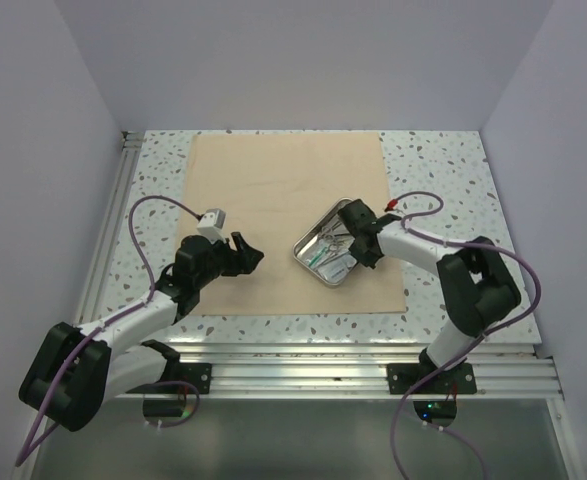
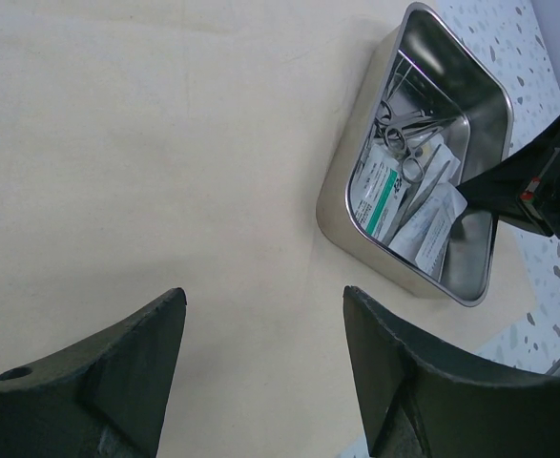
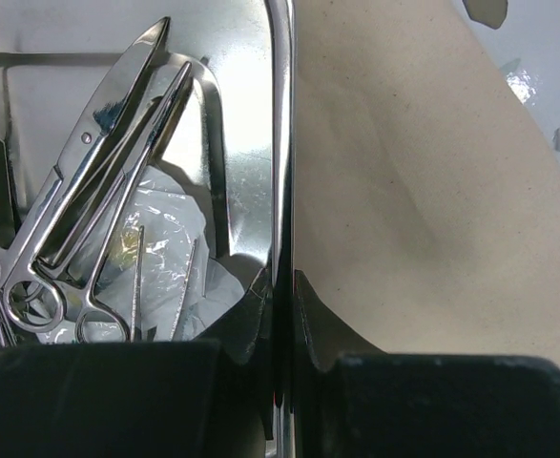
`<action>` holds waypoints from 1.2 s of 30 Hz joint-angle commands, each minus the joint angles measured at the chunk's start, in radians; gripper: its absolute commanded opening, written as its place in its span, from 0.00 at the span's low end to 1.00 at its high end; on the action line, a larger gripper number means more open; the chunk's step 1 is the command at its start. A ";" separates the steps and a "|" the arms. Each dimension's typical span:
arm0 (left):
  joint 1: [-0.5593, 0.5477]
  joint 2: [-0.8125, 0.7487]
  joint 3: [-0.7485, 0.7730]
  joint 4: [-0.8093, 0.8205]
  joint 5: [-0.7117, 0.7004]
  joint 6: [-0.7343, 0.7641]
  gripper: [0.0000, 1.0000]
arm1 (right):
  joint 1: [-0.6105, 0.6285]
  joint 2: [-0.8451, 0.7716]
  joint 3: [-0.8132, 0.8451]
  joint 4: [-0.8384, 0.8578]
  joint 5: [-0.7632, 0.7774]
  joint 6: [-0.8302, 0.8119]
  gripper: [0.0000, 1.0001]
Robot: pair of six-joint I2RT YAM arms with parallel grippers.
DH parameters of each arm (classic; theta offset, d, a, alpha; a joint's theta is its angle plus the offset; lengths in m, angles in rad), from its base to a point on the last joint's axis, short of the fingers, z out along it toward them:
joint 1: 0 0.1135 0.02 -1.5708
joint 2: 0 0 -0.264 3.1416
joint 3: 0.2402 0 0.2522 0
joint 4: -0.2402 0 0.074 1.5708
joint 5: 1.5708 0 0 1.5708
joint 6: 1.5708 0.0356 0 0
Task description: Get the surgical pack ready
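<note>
The tan cloth sheet (image 1: pixel 283 200) lies flat on the table. On its right part sits the small steel tray (image 1: pixel 318 225), turned diagonally, with scissors (image 2: pixel 408 143), forceps (image 3: pixel 155 277) and clear packets (image 2: pixel 384 191) inside. My right gripper (image 1: pixel 365 243) is shut on the tray's near right rim (image 3: pixel 281 143), one finger inside and one outside. My left gripper (image 1: pixel 251 252) stands open over the cloth's left near part, well left of the tray, with only bare cloth (image 2: pixel 165 143) between its fingers.
The speckled tabletop (image 1: pixel 443 170) shows around the cloth on all sides. An aluminium rail (image 1: pixel 323 360) runs along the near edge and another (image 1: pixel 113 230) along the left side. Plain walls close in the back and sides.
</note>
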 commanded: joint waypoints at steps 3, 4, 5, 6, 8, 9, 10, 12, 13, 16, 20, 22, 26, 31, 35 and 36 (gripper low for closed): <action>-0.008 -0.009 0.003 0.030 -0.018 0.029 0.72 | 0.011 -0.009 0.004 0.124 0.074 0.018 0.09; -0.008 -0.007 0.001 0.031 -0.019 0.029 0.72 | 0.014 -0.017 -0.005 0.147 0.073 0.006 0.14; -0.008 -0.010 0.001 0.032 -0.021 0.031 0.72 | 0.013 -0.035 -0.011 0.153 0.073 0.000 0.15; -0.008 -0.012 0.000 0.032 -0.024 0.032 0.72 | 0.011 -0.051 -0.019 0.163 0.073 -0.014 0.17; -0.008 -0.018 -0.002 0.030 -0.033 0.035 0.73 | 0.013 -0.083 -0.025 0.155 0.082 -0.028 0.34; -0.008 -0.019 -0.002 0.028 -0.037 0.037 0.73 | 0.015 -0.092 -0.019 0.141 0.085 -0.040 0.39; -0.008 -0.021 -0.002 0.027 -0.041 0.038 0.73 | 0.015 -0.101 -0.008 0.111 0.088 -0.051 0.44; -0.008 -0.024 -0.002 0.022 -0.048 0.040 0.73 | 0.013 -0.129 0.001 0.077 0.079 -0.065 0.58; -0.008 -0.025 0.000 0.021 -0.053 0.041 0.73 | 0.013 -0.144 -0.002 0.062 0.074 -0.071 0.61; -0.008 -0.032 0.001 0.009 -0.068 0.044 0.73 | 0.008 -0.215 -0.019 0.058 0.065 -0.124 0.66; -0.008 -0.054 0.021 -0.057 -0.114 0.046 0.75 | -0.082 -0.276 -0.014 0.158 -0.100 -0.334 0.66; -0.008 -0.073 0.040 -0.097 -0.169 0.055 0.76 | -0.181 -0.252 0.030 0.184 -0.201 -0.455 0.66; -0.008 -0.163 0.067 -0.267 -0.260 0.049 0.80 | -0.300 -0.132 0.165 0.209 -0.386 -0.649 0.68; -0.008 -0.242 0.104 -0.484 -0.309 -0.055 0.91 | -0.438 0.055 0.355 0.248 -0.522 -0.755 0.68; -0.008 -0.301 0.118 -0.654 -0.330 -0.142 1.00 | -0.501 0.232 0.481 0.276 -0.565 -0.776 0.66; -0.006 -0.314 0.118 -0.675 -0.338 -0.173 1.00 | -0.510 0.265 0.506 0.278 -0.579 -0.778 0.66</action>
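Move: The right hand still pinches the tray's near right rim; the tray's middle lies about 5 cm to its left, 4 cm ahead and 2 cm lower. Inside the tray, the green packet is some 10 cm left and level with that hand, the scissors about 6 cm left and 5 cm ahead. The brown wrap's middle is roughly 17 cm left and 8 cm ahead. From the left hand, the tray is about 19 cm right, 4 cm ahead and 8 cm below. Easing forward a little, the right hand opens and lets go of the tray rim, climbs about 10 cm clear of it, then sweeps fast forward and to the right, some 18 cm out in all, tipping up and turning counter-clockwise about 20 degrees. The empty left hand draws some 6 cm left and slightly back, away from the tray, turning counter-clockwise and opening wider. ##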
